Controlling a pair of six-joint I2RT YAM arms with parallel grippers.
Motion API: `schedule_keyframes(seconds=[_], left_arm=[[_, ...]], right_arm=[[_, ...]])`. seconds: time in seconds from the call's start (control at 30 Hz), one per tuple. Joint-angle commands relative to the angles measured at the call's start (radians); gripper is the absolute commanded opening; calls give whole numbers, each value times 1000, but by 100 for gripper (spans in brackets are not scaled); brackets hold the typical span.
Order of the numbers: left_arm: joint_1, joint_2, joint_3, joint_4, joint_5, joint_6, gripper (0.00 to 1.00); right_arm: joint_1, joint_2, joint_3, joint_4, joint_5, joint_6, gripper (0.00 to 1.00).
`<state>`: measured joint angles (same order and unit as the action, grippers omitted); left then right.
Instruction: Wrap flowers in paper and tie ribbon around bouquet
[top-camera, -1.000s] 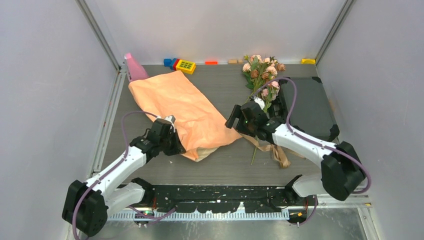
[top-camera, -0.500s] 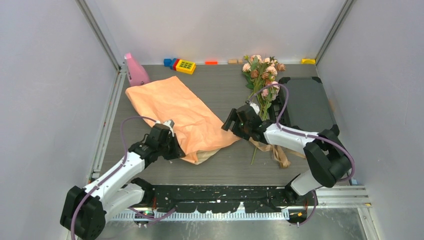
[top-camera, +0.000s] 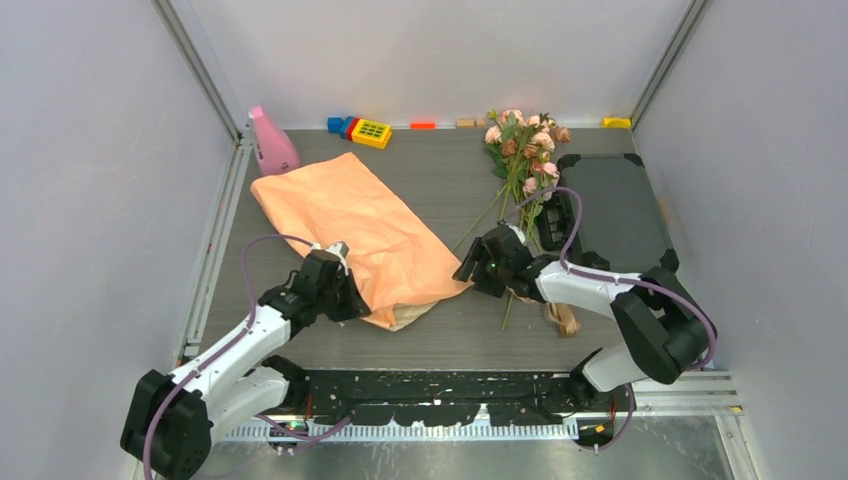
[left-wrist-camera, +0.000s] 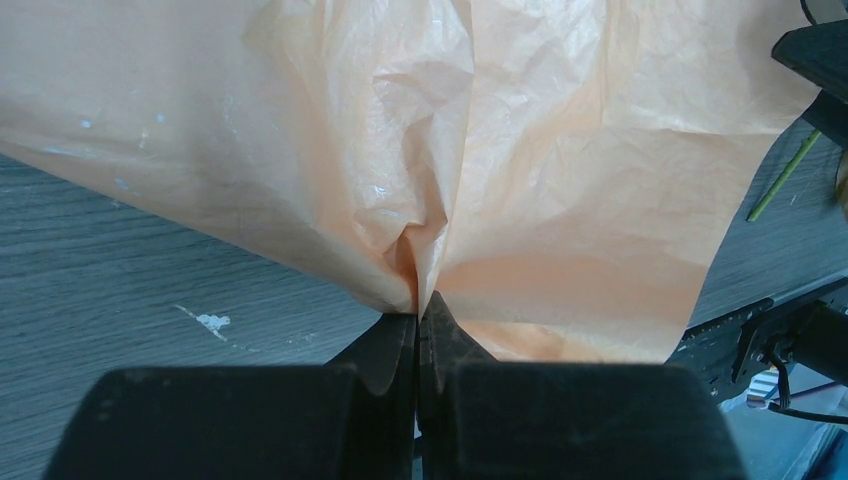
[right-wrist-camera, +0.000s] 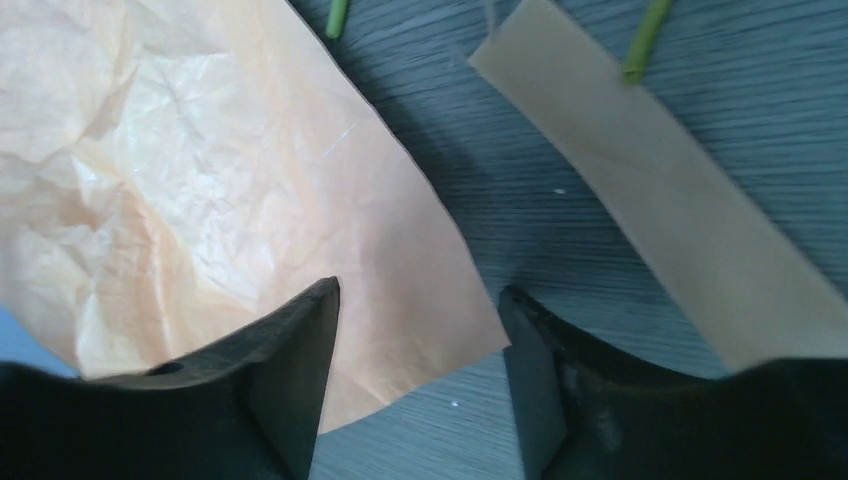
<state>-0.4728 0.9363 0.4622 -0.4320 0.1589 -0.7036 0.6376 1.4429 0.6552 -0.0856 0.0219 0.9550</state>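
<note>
The peach-orange paper (top-camera: 350, 215) lies crumpled on the left half of the table. My left gripper (top-camera: 347, 299) is shut on its near edge, and the sheet puckers at the pinch (left-wrist-camera: 418, 312). My right gripper (top-camera: 468, 268) hovers open over the paper's right corner (right-wrist-camera: 400, 290), which lies between the two fingers without being clamped. The flowers (top-camera: 524, 140) lie at the back right, stems pointing toward me. The tan ribbon (top-camera: 560, 313) lies under the right arm, and a flat strip of it (right-wrist-camera: 650, 190) shows right of the gripper.
A pink bottle (top-camera: 268, 141) stands at the back left, and coloured toy blocks (top-camera: 368, 130) line the back edge. A black pad (top-camera: 615, 210) covers the right side. Green stem ends (right-wrist-camera: 645, 35) lie near the ribbon.
My right gripper has moved nearer and down over the paper's right corner, its jaws narrowing slightly. The left arm drew the paper a little toward me, then held still.
</note>
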Motion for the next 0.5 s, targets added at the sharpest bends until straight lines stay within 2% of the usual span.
schedule_keyframes(seconds=[0.0, 0.13, 0.3, 0.47], left_arm=[[0, 7, -8, 70, 16, -10, 0], [0, 5, 5, 96, 16, -10, 0], [0, -12, 83, 131, 13, 7, 0], [0, -15, 248, 202, 37, 59, 0]], right_arm=[[-1, 40, -16, 217, -136, 64, 50], [0, -4, 0, 294, -178, 45, 3], [12, -150, 94, 196, -143, -91, 1], [18, -323, 199, 68, -89, -227, 1]])
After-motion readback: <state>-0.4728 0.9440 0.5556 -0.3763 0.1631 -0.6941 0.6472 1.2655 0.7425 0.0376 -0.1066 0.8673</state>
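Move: The orange paper's loose right end lies between the right hand's open fingers, about 2 cm to the left and 1 cm below. The ribbon's middle lies some 14 cm to the right and 4 cm back on the table, and the flower heads stand about 12 cm right and 25 cm ahead. The left hand already has the paper's near edge pinched; from it, that loose end is roughly 20 cm right, 5 cm ahead and 3 cm lower. The right hand slides left about 3 cm low over the table while its wide-open fingers shut on the paper's loose right end, then lifts it some 12 cm, drifting a little farther left and forward as the wrist tips up and rolls its left side higher, some 25 degrees in all. The left hand keeps its pinch on the gathered near edge, creeps forward at first, then rises about 4 cm while moving some 3 cm forward and slightly right, so both hands raise the paper together. ##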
